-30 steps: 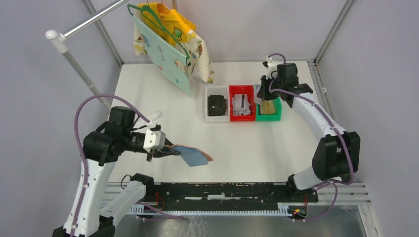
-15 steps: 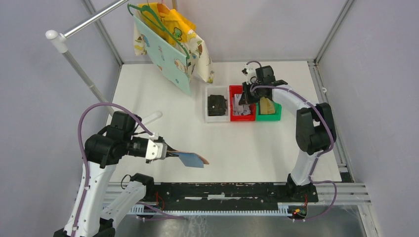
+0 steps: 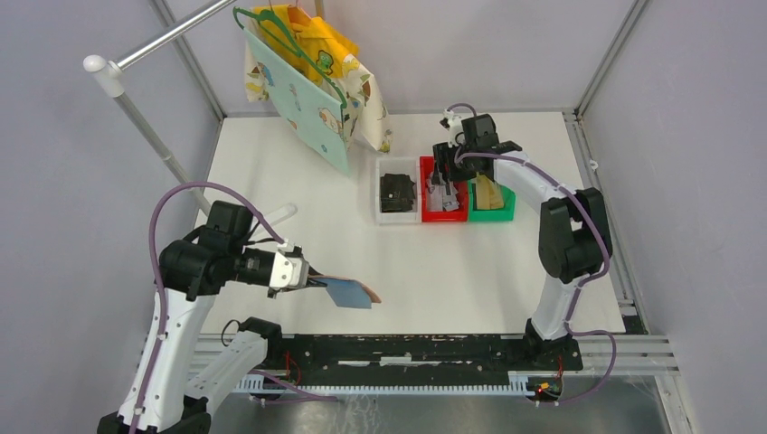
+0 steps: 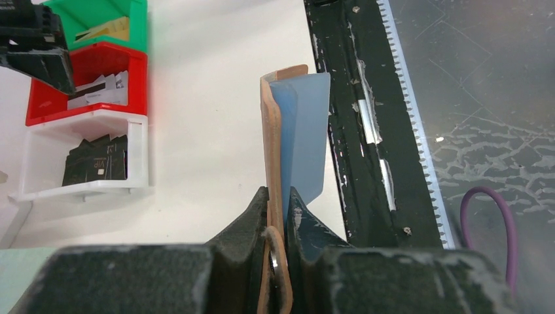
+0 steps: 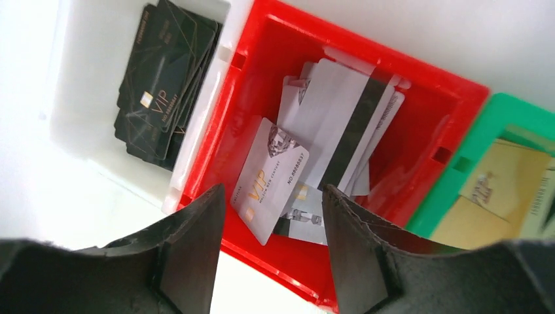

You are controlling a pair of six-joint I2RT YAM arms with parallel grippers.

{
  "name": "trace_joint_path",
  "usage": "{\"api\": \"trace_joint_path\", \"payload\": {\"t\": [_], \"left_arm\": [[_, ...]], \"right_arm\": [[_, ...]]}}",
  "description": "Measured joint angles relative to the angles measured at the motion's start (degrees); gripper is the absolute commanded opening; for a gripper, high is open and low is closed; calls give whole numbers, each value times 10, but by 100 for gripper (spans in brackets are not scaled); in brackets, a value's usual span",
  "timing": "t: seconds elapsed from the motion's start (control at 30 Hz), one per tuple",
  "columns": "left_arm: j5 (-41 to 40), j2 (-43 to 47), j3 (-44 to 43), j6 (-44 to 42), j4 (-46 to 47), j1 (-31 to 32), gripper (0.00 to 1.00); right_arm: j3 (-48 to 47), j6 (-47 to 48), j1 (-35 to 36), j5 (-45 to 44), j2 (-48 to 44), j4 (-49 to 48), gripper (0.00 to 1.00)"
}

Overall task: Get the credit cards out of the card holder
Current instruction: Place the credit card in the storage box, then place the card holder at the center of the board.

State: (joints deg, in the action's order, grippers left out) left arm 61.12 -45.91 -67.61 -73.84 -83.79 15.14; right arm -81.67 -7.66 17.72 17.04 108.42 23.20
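The salmon-pink card holder [image 3: 351, 291] hangs open above the table's near left part, its light blue inside [image 4: 304, 131] facing right in the left wrist view. My left gripper [image 4: 278, 196] is shut on its edge. My right gripper [image 5: 273, 190] hovers open over the red bin [image 5: 419, 131], nothing between its fingers. Grey-silver credit cards [image 5: 271, 173] lie loose in that bin. Black cards [image 5: 163, 78] fill the clear bin [image 3: 398, 217], and gold-tan cards [image 5: 497, 183] lie in the green bin [image 3: 493, 215]. No card shows in the holder's pockets.
The three bins stand side by side at the back middle. Patterned cloth bags [image 3: 307, 90] hang from a rail [image 3: 136, 99] at the back left. A black mounting bar [image 3: 407, 348] runs along the near edge.
My right gripper has moved left from above the green bin to above the red bin and has opened. The left arm shifted slightly, still holding the card holder.
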Motion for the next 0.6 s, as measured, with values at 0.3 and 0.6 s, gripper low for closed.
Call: {"api": "trace_joint_path", "payload": {"t": [0.3, 0.6], "left_arm": [[0, -7, 0, -15, -2, 0, 2], [-2, -20, 2, -43, 2, 0, 2]], "right_arm": [[40, -2, 50, -35, -193, -53, 76], [364, -90, 178, 201, -425, -363, 91]]}}
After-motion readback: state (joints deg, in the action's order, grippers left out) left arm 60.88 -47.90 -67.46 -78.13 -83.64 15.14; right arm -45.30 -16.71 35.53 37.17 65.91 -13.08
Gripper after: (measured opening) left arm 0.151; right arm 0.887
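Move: The card holder, pinched in the left gripper, is about 32 cm back from the right hand, 24 cm to its left and some 13 cm higher. The red storage box lies right under the right hand, its middle about 2 cm back and 7 cm below; the white box is 12 cm to the left of it, level, and the green one 13 cm to its right. From the left hand, the card holder's middle is some 8 cm right, 2 cm back and 3 cm lower. Lift the empty right gripper straight up out of the red box first, then swing it back about 20 cm and left past the near edge of the white box, towards the card holder, ending some 16 cm higher. On the way turn the wrist some 50 degrees so the fingers point left and nearly level, and open them wider. Keep the left gripper pinching the card holder. ##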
